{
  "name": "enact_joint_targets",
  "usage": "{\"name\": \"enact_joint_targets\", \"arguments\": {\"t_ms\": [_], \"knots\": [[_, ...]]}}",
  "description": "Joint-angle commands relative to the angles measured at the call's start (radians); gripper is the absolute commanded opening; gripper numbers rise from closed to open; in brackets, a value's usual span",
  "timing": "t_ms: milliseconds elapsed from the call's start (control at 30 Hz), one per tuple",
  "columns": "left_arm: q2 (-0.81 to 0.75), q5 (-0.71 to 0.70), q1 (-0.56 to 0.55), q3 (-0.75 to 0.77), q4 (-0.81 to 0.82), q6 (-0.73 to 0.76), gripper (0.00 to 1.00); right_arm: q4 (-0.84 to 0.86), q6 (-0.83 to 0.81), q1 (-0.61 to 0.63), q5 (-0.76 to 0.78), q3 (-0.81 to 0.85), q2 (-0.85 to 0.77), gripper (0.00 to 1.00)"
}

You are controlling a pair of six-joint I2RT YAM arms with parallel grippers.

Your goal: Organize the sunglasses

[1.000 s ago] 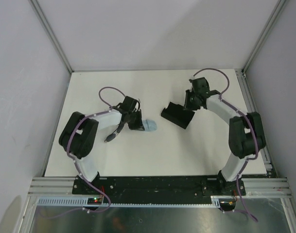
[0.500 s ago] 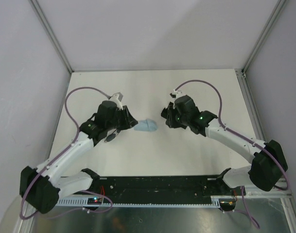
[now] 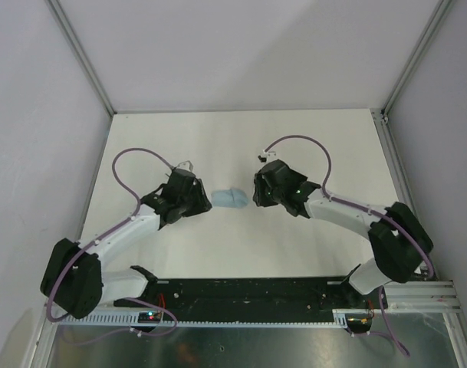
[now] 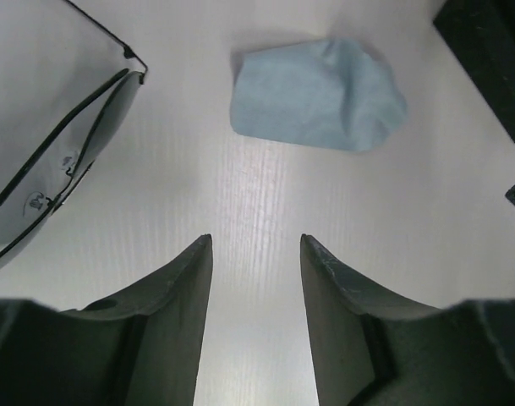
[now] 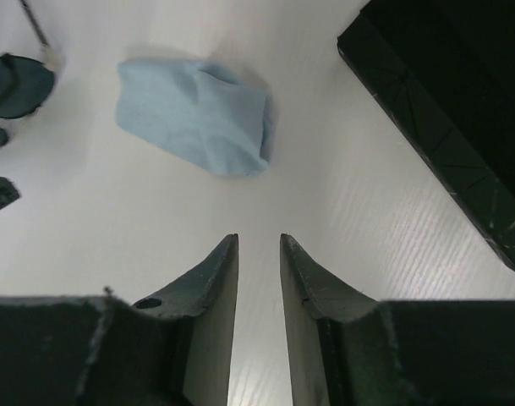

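Note:
The sunglasses [image 4: 63,161] lie on the white table, thin dark frame and dark lenses, up and to the left of my left gripper [image 4: 255,238]. That gripper is open with only bare table between its fingers. A light blue cloth [image 3: 231,198] lies between the two grippers. My right gripper [image 5: 259,237] stands narrowly open over bare table, holding nothing. The sunglasses [image 5: 16,85] show at that view's left edge. From above, the left gripper [image 3: 205,205] covers the sunglasses and the right gripper [image 3: 257,195] sits just right of the cloth.
A black box-like case [image 5: 443,110] lies beside the right gripper and also shows as the case [image 4: 494,59] at the top right of the left wrist view. The cloth [image 4: 318,95] is ahead of the left fingers. Grey walls enclose the table [image 3: 241,253].
Both arms have changed pose and now reach in low toward the cloth. The left jaws have opened and the right jaws have widened slightly. The right gripper now covers the case from above.

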Motion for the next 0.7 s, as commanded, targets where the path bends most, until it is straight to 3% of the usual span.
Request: {"name": "enact_joint_targets", "arguments": {"t_ms": [0,300,667], "knots": [[0.035,-0.087,-0.002,-0.026,0.141,-0.039,0.51,0.166,0.007,-0.006,-0.002,-0.018,0.100,0.32],[0.242,-0.107,-0.001,0.012,0.231,-0.044,0.50,0.317,0.034,0.012,-0.029,-0.018,0.269,0.34],[0.410,-0.099,0.002,0.078,0.258,-0.016,0.49,0.334,0.012,-0.031,-0.052,-0.018,0.348,0.31]]}}
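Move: The blue-grey cloth lies about 6 cm ahead of the left hand, 7 cm to its right and 8 cm below. From the right hand it is roughly 4 cm ahead, 8 cm to the left and 10 cm down. The sunglasses are some 5 cm ahead of the left hand, 7 cm to its left and 7 cm below; the open black case is about 9 cm ahead of the right hand, 9 cm to its right and 8 cm below. Part-open, both hands sink 7–9 cm towards the cloth's near corners, left also reaching forward, right also shifting left. ##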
